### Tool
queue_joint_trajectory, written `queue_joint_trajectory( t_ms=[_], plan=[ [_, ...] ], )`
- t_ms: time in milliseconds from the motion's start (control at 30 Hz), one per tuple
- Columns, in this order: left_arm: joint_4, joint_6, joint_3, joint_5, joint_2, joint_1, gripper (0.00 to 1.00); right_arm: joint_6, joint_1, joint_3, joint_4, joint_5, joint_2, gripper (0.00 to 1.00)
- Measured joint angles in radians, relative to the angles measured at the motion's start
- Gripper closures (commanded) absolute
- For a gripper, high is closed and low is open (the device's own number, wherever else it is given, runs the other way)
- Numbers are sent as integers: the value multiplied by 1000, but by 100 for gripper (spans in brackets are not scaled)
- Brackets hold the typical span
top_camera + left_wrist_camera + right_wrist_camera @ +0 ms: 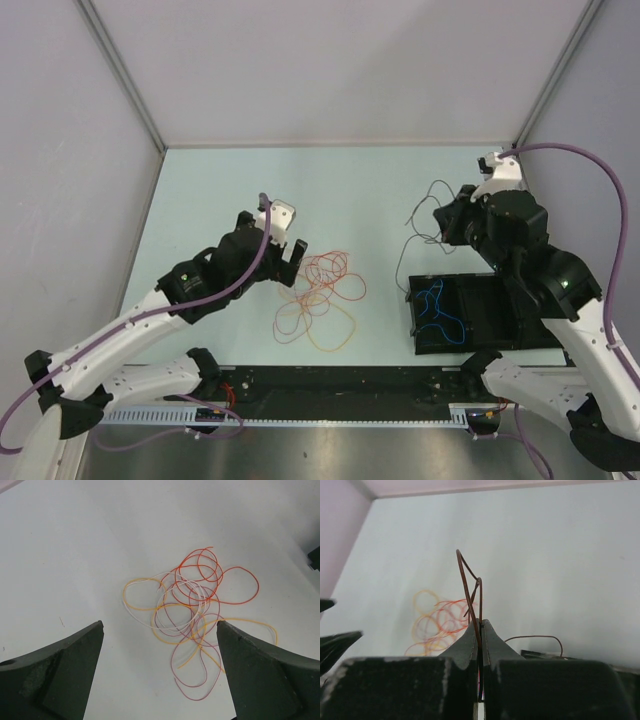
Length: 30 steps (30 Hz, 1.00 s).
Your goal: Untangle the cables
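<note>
A tangle of thin orange, red, yellow, white and purplish cables [320,295] lies on the table ahead of the left arm. My left gripper [297,255] hovers just left of it, open and with nothing in it. In the left wrist view the loops [190,600] spread out beyond and between the wide-apart fingers of that gripper [160,623]. My right gripper [440,222] is up at the right, shut on a thin dark brown cable [408,245] that hangs in loops toward the table. In the right wrist view the brown cable [467,580] rises out of the pressed-together tips of the gripper [481,622].
A black tray [495,315] sits at the front right with a blue cable [435,305] lying in it. Its edge [545,654] shows just right of the right fingers. Grey walls close the table on the left, back and right.
</note>
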Motion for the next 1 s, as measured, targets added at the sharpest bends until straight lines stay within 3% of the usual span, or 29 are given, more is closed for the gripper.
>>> queue_joint_trajectory(
  t_ms=[367,600,1000],
  plan=[
    [29,-5,-29,-4,4,10,0,93,-130,1,-209,362,-73,100],
    [33,-4,-43,0,5,13,0,120,-226,26,-298,462,-96,100],
    [48,-4,-50,21,16,14,0,207,-243,-11,-422,607,-187,100]
  ],
)
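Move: The dark brown cable already hangs from the shut right fingers. The tray's empty middle compartment lies roughly 15 cm to that hand's right and 6 cm back, with the empty right compartment about 12 cm farther right and level with it; the blue cable's compartment is some 4 cm right and 6 cm back, all about 36 cm below. From the left hand, the middle compartment is around 45 cm right, 5 cm back and 25 cm below. The dark brown cable, still pinched in the shut right fingers, is carried high past the blue cable's compartment towards the tray's empty compartments. The right hand sweeps about 20 cm to its right, fast at first, then slows and draws back some 6 cm, sinking slightly at the start and again at the end, while it swings clockwise about 50 degrees. ##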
